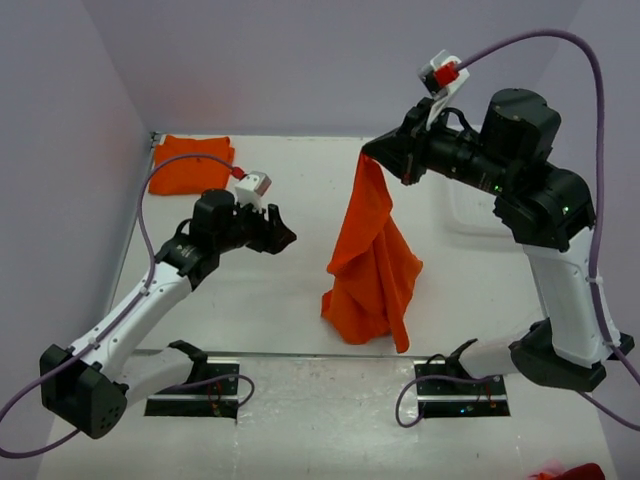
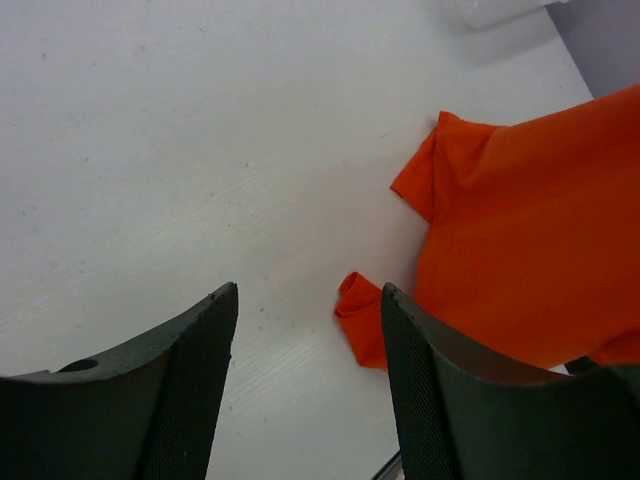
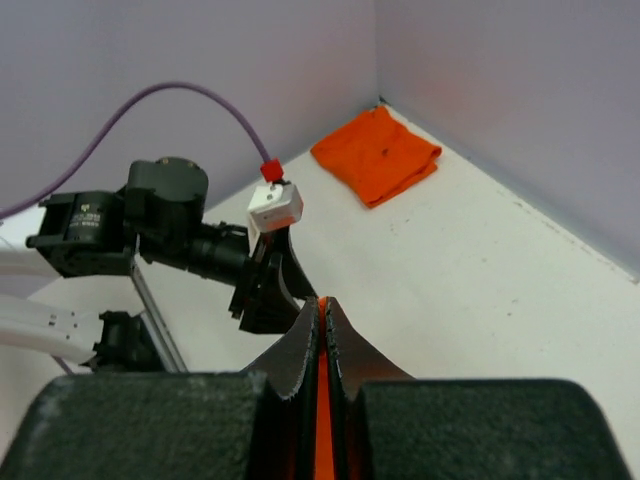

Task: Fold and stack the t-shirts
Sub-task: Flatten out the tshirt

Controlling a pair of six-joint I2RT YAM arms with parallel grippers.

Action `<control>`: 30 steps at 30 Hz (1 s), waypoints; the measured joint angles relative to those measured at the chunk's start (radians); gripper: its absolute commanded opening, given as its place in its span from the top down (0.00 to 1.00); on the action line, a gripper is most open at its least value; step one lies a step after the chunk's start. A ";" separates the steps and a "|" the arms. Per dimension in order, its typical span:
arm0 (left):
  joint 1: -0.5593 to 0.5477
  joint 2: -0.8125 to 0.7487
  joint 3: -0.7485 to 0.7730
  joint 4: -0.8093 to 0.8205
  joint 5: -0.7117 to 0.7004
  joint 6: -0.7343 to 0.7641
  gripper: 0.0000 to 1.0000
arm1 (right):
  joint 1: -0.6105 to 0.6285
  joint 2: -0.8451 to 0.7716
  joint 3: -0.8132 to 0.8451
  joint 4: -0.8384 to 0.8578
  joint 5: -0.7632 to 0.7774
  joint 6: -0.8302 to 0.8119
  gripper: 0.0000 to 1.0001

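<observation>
An orange t-shirt [image 1: 375,250] hangs from my right gripper [image 1: 370,155], its lower folds resting on the table. From the right wrist, the jaws [image 3: 322,300] are shut on a thin strip of the orange cloth [image 3: 321,420]. My left gripper [image 1: 285,238] hovers to the left of the hanging shirt, apart from it, and it is open. Between its fingers [image 2: 308,290] lies only bare table, with the t-shirt [image 2: 530,240] and a small rolled corner [image 2: 360,310] just past the right finger [image 2: 430,390]. A second t-shirt [image 1: 192,163] lies folded at the back left corner [image 3: 378,155].
A white lattice basket [image 1: 470,210] sits on the table behind the right arm; its corner [image 2: 500,10] shows in the left wrist view. More orange cloth [image 1: 570,472] pokes in at the bottom right edge. Purple walls close in the table on three sides.
</observation>
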 measured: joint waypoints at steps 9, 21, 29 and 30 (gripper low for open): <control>-0.002 -0.114 0.109 -0.093 -0.123 -0.004 0.41 | 0.104 0.173 -0.122 0.014 0.013 0.033 1.00; -0.003 -0.184 0.207 -0.198 -0.314 -0.004 0.39 | 0.157 0.744 -0.044 -0.018 0.008 0.069 0.96; -0.003 -0.108 0.148 -0.216 -0.310 -0.003 0.41 | 0.154 0.805 -0.040 -0.008 0.095 0.091 0.36; -0.003 -0.093 0.135 -0.212 -0.303 -0.004 0.41 | 0.153 0.802 -0.040 -0.004 0.122 0.093 0.35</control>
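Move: The right gripper holds the t-shirt high by its upper end. The bare spot for that end lies about 11 cm ahead, 17 cm to its left and 42 cm below. The t-shirt's lower end is already on the table, some 15 cm back and straight below. At table height too, the folded t-shirt is roughly 27 cm ahead and 46 cm left, the white basket 24 cm ahead and 37 cm right. From the left gripper, the spot is about 8 cm ahead, 2 cm right, 10 cm below. Lower the right gripper some 37 cm, swinging it left and forward to the bare table, with the t-shirt's upper end still pinched; tip the fingers about 50 degrees to point down, then open them and let the cloth go. Meanwhile shift the left gripper about 5 cm left, away from that spot, lifting it 12 cm and then sinking most of the way back, its fingers staying part open. ##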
